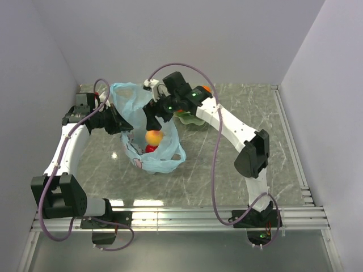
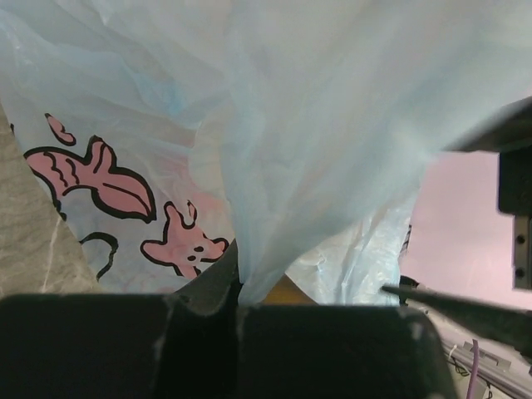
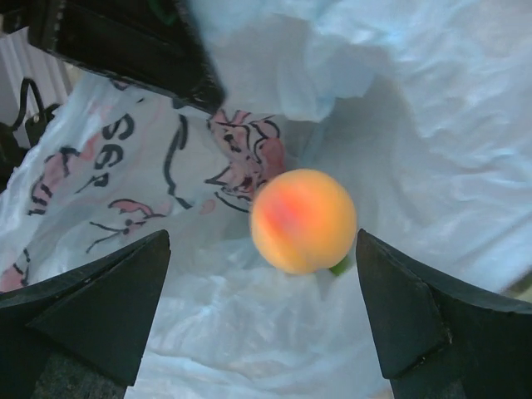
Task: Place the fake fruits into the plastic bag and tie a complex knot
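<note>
The light-blue plastic bag (image 1: 161,161) with its pink cartoon print stands open at the table's middle left. My left gripper (image 1: 120,120) is shut on the bag's rim and holds it up; the left wrist view shows the film (image 2: 316,125) pinched between the jaws (image 2: 241,293). Over the bag's mouth, my right gripper (image 1: 152,117) stands open. Between and below its fingers (image 3: 100,307) a blurred orange-yellow peach-like fruit (image 3: 303,220) is free of them, inside the bag (image 3: 249,332). From above, that fruit (image 1: 153,136) lies over a red fruit (image 1: 150,148). No knot shows.
A pale green wavy-edged plate (image 1: 193,120) sits just right of the bag, mostly hidden under my right arm, with something orange (image 1: 180,111) on it. Another orange fruit (image 1: 206,88) peeks out behind the arm. Walls close the table on three sides.
</note>
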Available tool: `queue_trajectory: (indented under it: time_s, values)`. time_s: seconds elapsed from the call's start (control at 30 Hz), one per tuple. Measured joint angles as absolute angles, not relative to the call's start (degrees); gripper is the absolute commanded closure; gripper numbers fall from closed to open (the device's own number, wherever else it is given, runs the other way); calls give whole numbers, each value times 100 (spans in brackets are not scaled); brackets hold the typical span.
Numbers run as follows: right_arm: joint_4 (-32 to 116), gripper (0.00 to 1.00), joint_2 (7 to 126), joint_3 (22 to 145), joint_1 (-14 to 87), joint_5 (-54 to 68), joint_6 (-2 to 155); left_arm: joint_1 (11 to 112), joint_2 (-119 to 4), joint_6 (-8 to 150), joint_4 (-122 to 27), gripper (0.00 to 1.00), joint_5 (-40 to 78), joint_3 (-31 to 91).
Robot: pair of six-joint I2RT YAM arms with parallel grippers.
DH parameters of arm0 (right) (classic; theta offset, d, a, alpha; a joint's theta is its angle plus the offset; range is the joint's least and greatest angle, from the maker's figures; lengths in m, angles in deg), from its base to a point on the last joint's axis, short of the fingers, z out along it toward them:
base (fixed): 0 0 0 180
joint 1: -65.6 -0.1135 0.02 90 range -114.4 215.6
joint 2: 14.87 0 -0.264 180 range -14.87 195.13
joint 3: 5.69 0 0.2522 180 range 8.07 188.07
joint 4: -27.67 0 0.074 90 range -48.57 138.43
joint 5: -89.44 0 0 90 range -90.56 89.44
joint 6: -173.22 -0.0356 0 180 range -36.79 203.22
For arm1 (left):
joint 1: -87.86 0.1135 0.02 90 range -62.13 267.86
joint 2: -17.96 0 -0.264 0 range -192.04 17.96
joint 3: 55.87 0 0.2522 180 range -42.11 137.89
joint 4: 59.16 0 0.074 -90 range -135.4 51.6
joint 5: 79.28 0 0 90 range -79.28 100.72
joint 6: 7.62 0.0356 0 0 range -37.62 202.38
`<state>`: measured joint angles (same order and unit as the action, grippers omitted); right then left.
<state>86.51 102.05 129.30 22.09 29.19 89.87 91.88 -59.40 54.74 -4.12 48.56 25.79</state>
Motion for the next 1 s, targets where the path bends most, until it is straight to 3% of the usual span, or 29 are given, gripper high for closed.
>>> queue_trajectory:
  time_s: [0.37,0.63,1.0]
  values:
    - [7914,2,9397,12530,3549,2668,8688,9209,-6150,5654,-406,100,5053,2579]
    - [7814,2,10750,13643,3765,1927,9085,9284,-6152,5778,-390,100,5145,2579]
    - [7302,0,11543,13505,3724,1597,9492,9343,-6152,5820,-345,100,5189,2579]
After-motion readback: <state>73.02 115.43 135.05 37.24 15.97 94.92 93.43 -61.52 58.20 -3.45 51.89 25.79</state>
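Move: The orange at the bowl's left edge lies about 19 cm ahead of the right hand, 10 cm to its right and 15 cm below. The pear sits some 5 cm right of that orange and 2 cm farther out; the dragon fruit is 9 cm right of the orange and 2 cm nearer. The peach just let go is almost straight under the right hand, roughly 9 cm down. From the left hand, pinching the bag rim, the orange is 19 cm ahead, 20 cm right, 12 cm below. Forward some 20 cm and to the right about 10 cm, the empty right hand swings away from the bag's mouth, arching up first and then, once out by the bowl, sinking while still easing forward towards the orange. It turns roughly 25 degrees clockwise, fingers staying wide open, and stops short above the orange without touching it. The left hand keeps its pinch on the bag rim. ##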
